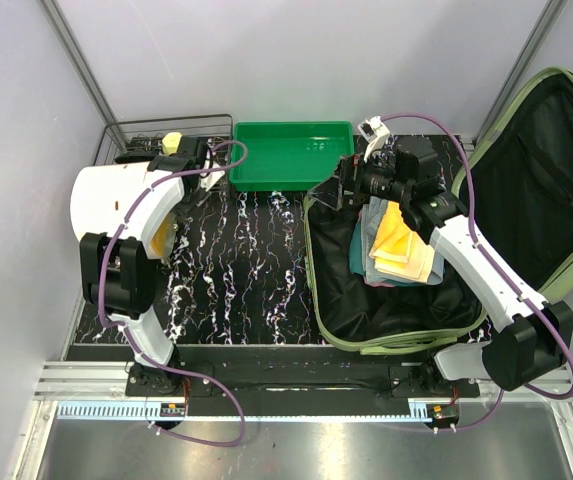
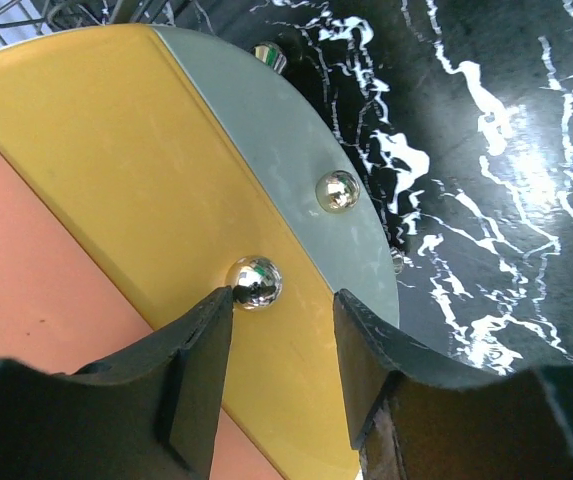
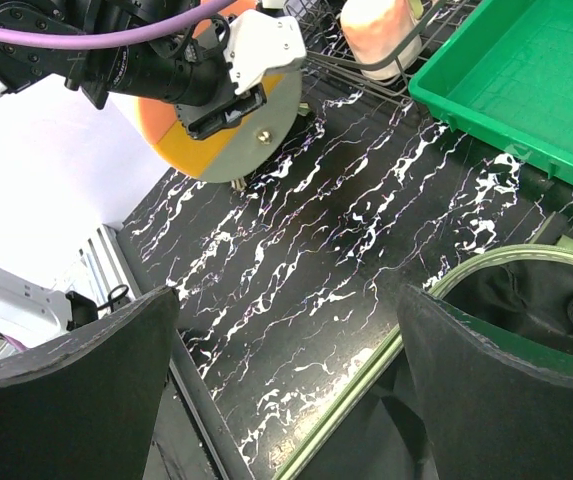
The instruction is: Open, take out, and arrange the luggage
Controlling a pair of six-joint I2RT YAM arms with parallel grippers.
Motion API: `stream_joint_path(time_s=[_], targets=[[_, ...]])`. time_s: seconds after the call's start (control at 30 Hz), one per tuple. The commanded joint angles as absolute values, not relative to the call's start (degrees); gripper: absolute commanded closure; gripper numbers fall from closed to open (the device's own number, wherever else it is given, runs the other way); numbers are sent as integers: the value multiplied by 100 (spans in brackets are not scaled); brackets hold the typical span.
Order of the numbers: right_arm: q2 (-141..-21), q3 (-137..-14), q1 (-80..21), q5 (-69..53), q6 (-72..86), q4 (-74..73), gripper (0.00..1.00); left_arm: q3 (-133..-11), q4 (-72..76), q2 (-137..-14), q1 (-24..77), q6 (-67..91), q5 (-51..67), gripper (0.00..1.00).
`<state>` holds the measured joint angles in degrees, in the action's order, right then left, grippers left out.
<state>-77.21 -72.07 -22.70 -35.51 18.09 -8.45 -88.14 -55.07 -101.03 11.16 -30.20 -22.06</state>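
The luggage [image 1: 403, 341] lies open at the right of the table, its lid [image 1: 556, 170] leaning back against the wall. Folded yellow, teal and pink cloths [image 1: 398, 245] are stacked on its black lining. My right gripper [image 3: 286, 330] hangs open and empty over the marble table by the luggage's green zip rim [image 3: 486, 265]. A white round drawer cabinet stands at the left, its orange, yellow and grey drawer fronts studded with metal knobs. My left gripper [image 2: 284, 300] is against the drawer fronts with jaws apart, one fingertip [image 2: 211, 320] touching a knob [image 2: 254, 280].
A bright green shallow tray [image 1: 291, 155] sits at the back centre. A black wire basket [image 1: 136, 140] at the back left holds a pale yellow item [image 1: 172, 142]. Black marbled tabletop [image 1: 251, 270] lies between the round cabinet and the luggage. Walls close in on three sides.
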Motion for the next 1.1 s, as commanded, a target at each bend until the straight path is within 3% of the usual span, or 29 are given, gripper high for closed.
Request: stream_joint_path(time_s=[0.0, 0.27, 0.4, 0.57, 0.73, 0.9, 1.0, 1.07], targets=[[-7506, -7365, -2206, -3560, 1652, -817, 1, -8552, -5388, -10073, 826, -3366, -2575, 51], [-7515, -7356, -2180, -3621, 1591, -844, 0, -8647, -5614, -9844, 844, -3375, -2120, 49], [-7515, -7383, -2136, -3595, 1337, -1036, 0, -9429, -6404, -9677, 1307, -3243, -549, 28], [-7453, -7602, -2013, -3305, 372, -1949, 0, -10412, -6644, -9633, 2126, -2858, 104, 4], [-7357, -8094, -1899, -2875, -816, -3795, 0, -11118, -6566, -9546, 2153, -2348, 1123, 2], [-7295, -8033, -1793, -2531, -1994, -4841, 0, -10189, -4662, -8615, 2145, -1828, 1800, 1], [-7602, -8242, -1679, -2548, -2372, -5288, 0, -9922, -4236, -8813, 2145, -2372, 2405, 1], [-7917, -8410, -1652, -2558, -2757, -5623, 0, -10518, -4498, -9183, 2153, -2409, 2470, 1]])
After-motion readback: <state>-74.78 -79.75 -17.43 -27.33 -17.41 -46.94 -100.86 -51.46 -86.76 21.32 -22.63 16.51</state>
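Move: The left hand is at the yellow drawer's front on the round cabinet, the drawer's knob about level and some 2 cm to its left. The peach cup stands about 11 cm ahead of that hand and 9 cm to its right, the green tray 15 cm ahead and 29 cm right. From the right hand the yellow cloth in the suitcase lies roughly 16 cm right, 4 cm back and 21 cm below; the folded jeans are 11 cm right and 4 cm back. Leftward by only about 1.5 cm at first, the left hand keeps pushing on the yellow drawer's front; then it opens its fingers wide, comes free and swings away to the right some 20 cm while rising, its fingertips tilting out to the right. The right hand, already open, starts late, going right about 9 cm and down towards the yellow cloth as its fingers tip downward roughly 30 degrees. ##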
